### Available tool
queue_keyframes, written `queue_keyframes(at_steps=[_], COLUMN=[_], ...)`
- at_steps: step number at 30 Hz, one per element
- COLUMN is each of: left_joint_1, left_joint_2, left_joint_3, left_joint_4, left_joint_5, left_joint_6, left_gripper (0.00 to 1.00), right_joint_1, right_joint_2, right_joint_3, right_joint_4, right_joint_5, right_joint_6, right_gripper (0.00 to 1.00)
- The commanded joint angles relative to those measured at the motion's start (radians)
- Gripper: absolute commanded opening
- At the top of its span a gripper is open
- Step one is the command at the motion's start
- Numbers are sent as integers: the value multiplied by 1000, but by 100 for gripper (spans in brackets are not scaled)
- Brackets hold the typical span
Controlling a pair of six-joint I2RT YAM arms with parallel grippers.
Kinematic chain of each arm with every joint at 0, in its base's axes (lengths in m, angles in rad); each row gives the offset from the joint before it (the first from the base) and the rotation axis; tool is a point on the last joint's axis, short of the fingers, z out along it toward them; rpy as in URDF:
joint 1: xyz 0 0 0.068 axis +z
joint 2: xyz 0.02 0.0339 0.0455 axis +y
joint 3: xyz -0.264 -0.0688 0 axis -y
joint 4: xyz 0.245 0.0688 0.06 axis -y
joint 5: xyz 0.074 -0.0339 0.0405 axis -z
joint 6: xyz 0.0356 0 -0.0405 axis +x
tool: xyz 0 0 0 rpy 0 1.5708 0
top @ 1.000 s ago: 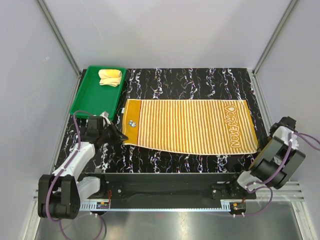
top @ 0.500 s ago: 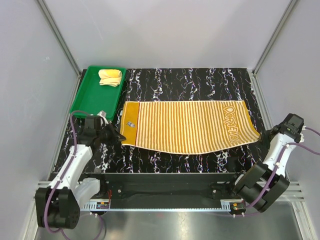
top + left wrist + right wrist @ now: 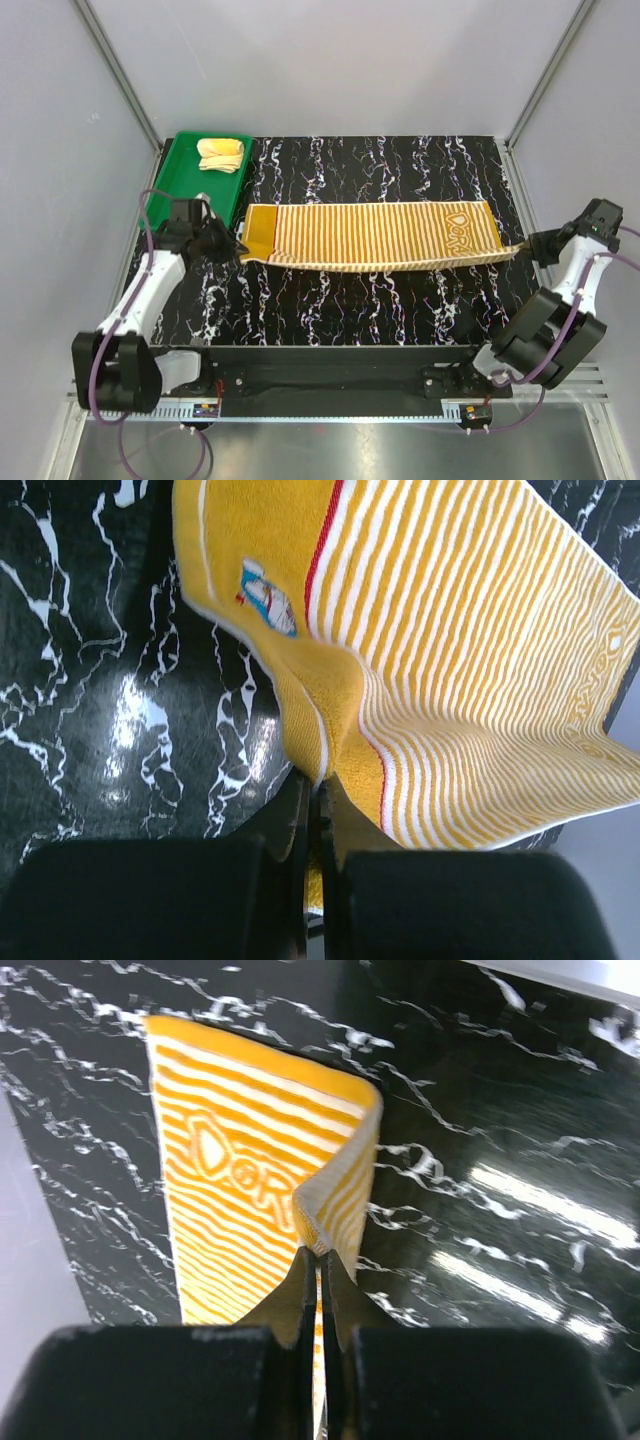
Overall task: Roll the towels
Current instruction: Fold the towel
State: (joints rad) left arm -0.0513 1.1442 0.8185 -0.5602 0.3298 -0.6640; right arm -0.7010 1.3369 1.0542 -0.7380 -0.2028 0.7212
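Note:
The striped orange-and-cream towel (image 3: 370,237) hangs stretched across the middle of the black marbled table, its near edge lifted and drawn toward the far side. My left gripper (image 3: 232,250) is shut on its left near corner (image 3: 318,770), next to the small printed label (image 3: 268,598). My right gripper (image 3: 530,247) is shut on the right near corner (image 3: 318,1232), beside the lettered end (image 3: 235,1170). A pale yellow towel (image 3: 221,153) lies bunched in the green tray (image 3: 180,205) at the back left.
The green tray stands close behind my left gripper. Metal frame posts (image 3: 120,75) and pale walls enclose the table on three sides. The black base rail (image 3: 320,365) runs along the near edge between the arm mounts.
Both grippers have lifted the towel's near corners and carried them toward the far side. The towel now looks narrower, and the near strip of table it covered shows.

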Motion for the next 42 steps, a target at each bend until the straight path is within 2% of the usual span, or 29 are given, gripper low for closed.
queue_keyframes(at_steps=[1,12,19,28,42], left_joint_1=[5,5,5,19,31], left_joint_2=[83,356,503,609,727], left_joint_3=[103,315,410,514,594], left_joint_4=[25,48,54,34,-4], left_joint_5=[-31,-35,-34,-60,-83], left_joint_6=[-11,-25,-36,-32,-28], left_gripper=[0,0,0,0,0], right_joint_1=[32,207,235,259,307], right_joint_2=[48,290,409,525,676], right_joint_3=[110,289,409,526,658], right_joint_4=[48,71,68,49,23], right_joint_5=[-26,65,89,103,109], right_joint_6=[30,17,17,17,14], right_gripper=[0,0,0,0,0])
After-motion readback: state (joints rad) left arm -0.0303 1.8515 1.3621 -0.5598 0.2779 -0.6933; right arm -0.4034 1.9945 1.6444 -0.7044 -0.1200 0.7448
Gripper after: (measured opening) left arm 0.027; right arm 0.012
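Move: The striped towel's near long edge is already pinched up at both ends, and its far edge, which that edge is being brought to, lies about 20 cm ahead of each hand and some 12 cm below. The far-left corner is straight ahead of the left hand; the far-right corner is about 2 cm left of the right hand's line. The green tray's middle sits some 17 cm left of the left hand and 24 ahead; the folded yellow towel in it is about 12 left and 35 ahead. The striped towel's raised near edge, still pinched at both ends, is carried forward over its own lying half towards the far edge, about 15 cm by the left hand and 18 by the right. Both hands travel nearly level at first, then sink 4 or 5 cm in all, the left tipping down some 10 degrees and the right turning slightly counter-clockwise; the fingers stay shut. ##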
